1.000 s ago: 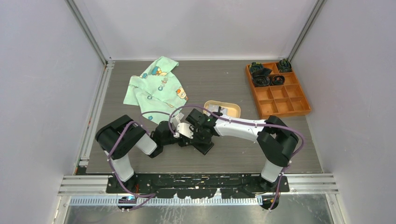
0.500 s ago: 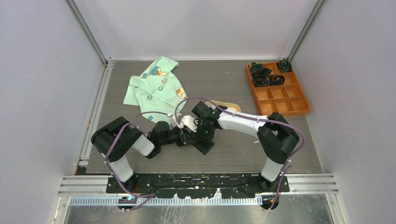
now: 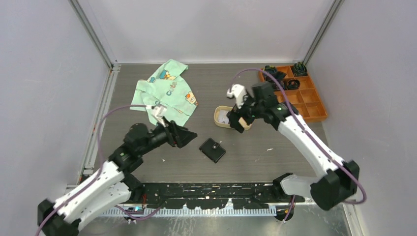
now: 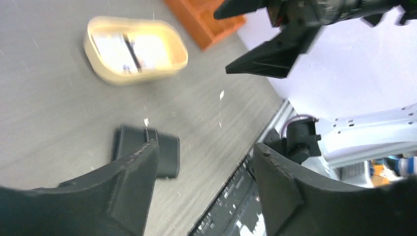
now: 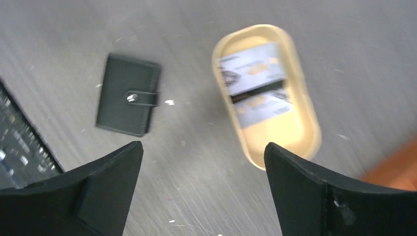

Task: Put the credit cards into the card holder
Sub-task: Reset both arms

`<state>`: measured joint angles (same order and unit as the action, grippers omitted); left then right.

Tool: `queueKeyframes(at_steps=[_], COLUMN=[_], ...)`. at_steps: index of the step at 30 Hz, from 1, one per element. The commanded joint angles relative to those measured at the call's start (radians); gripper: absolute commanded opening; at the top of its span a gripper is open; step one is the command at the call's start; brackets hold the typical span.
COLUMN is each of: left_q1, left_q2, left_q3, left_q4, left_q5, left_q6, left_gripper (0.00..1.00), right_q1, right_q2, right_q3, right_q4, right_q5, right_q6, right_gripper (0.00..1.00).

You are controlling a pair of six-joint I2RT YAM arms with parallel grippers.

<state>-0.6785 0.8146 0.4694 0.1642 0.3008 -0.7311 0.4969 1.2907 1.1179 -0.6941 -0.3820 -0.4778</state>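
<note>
The card holder is a small black wallet lying shut on the table, its snap tab fastened. It also shows in the right wrist view and, partly behind a finger, in the left wrist view. Light credit cards with dark marks lie in the beige oval tray; in the left wrist view the cards look blurred. My left gripper hangs open and empty to the left of the holder. My right gripper is open and empty above the tray's near end.
A green printed cloth lies at the back left. An orange compartment box with dark items stands at the back right. The rail and arm bases run along the near edge. Small white specks dot the table.
Both grippers were shut together at the card holder; both have opened and pulled away, the left one to the left, the right one up and back over the tray. The holder stays on the table.
</note>
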Motion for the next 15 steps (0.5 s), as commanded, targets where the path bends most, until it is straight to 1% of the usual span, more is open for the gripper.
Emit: queueKeyframes(at_steps=[1, 2, 3, 5, 7, 10, 12, 15], left_q1=[0.007, 0.008, 0.008, 0.008, 0.007, 0.008, 0.008, 0.008], left_q2=[-0.243, -0.284, -0.311, -0.332, -0.314, -0.273, -0.258, -0.260], left_q3=[0.121, 0.143, 0.168, 0.237, 0.320, 0.429, 0.485, 0.523], left_q4=[-0.385, -0.416, -0.447, -0.506, -0.569, -0.644, -0.675, -0.693], left_q5=[-0.173, -0.195, -0.211, -0.216, -0.187, -0.141, -0.119, -0.117], left_q6=[0.181, 0.190, 0.200, 0.211, 0.214, 0.206, 0.202, 0.197], left_gripper=[0.81, 0.87, 0.90, 0.92, 0.92, 0.93, 0.93, 0.94], right_q1=[-0.146, -0.183, -0.210, -0.224, -0.225, -0.225, -0.225, -0.226], right_q2=[-0.182, -0.224, -0.262, -0.288, -0.291, -0.304, -0.316, -0.322], right_q3=[0.041, 0.042, 0.046, 0.118, 0.213, 0.335, 0.397, 0.481], right_q4=[0.115, 0.147, 0.166, 0.107, 0.010, -0.100, -0.123, -0.129], right_q5=[0.118, 0.163, 0.205, 0.251, 0.232, 0.150, 0.113, 0.172], right_q6=[0.178, 0.261, 0.326, 0.355, 0.345, 0.349, 0.416, 0.610], right_gripper=[1.00, 1.00, 1.00, 1.00, 0.99, 0.99, 1.00, 1.00])
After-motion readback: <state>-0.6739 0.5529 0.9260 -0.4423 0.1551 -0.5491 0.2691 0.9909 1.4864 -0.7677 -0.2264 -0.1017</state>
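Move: The closed card holder lies about 8 cm to the right of the left hand, level with it in reach and some 18 cm below; the card tray is 15 cm ahead and 18 cm right, the green cloth roughly 26 cm ahead and 11 cm left. From the right hand, the card holder is about 7 cm back, 11 cm left and 15 cm down, the card tray 8 cm ahead and 3 cm left, the orange organizer some 20 cm ahead and 24 cm right. Neither hand touches anything; both keep climbing away from the card holder and spread apart. The right, already wide open, rises some 22 cm and swings right, easing forward and then back, turning clockwise while its fingers tip up. The left rises about 14 cm, drifting left and a little back, tips its fingers up and opens from half to nearly full. ##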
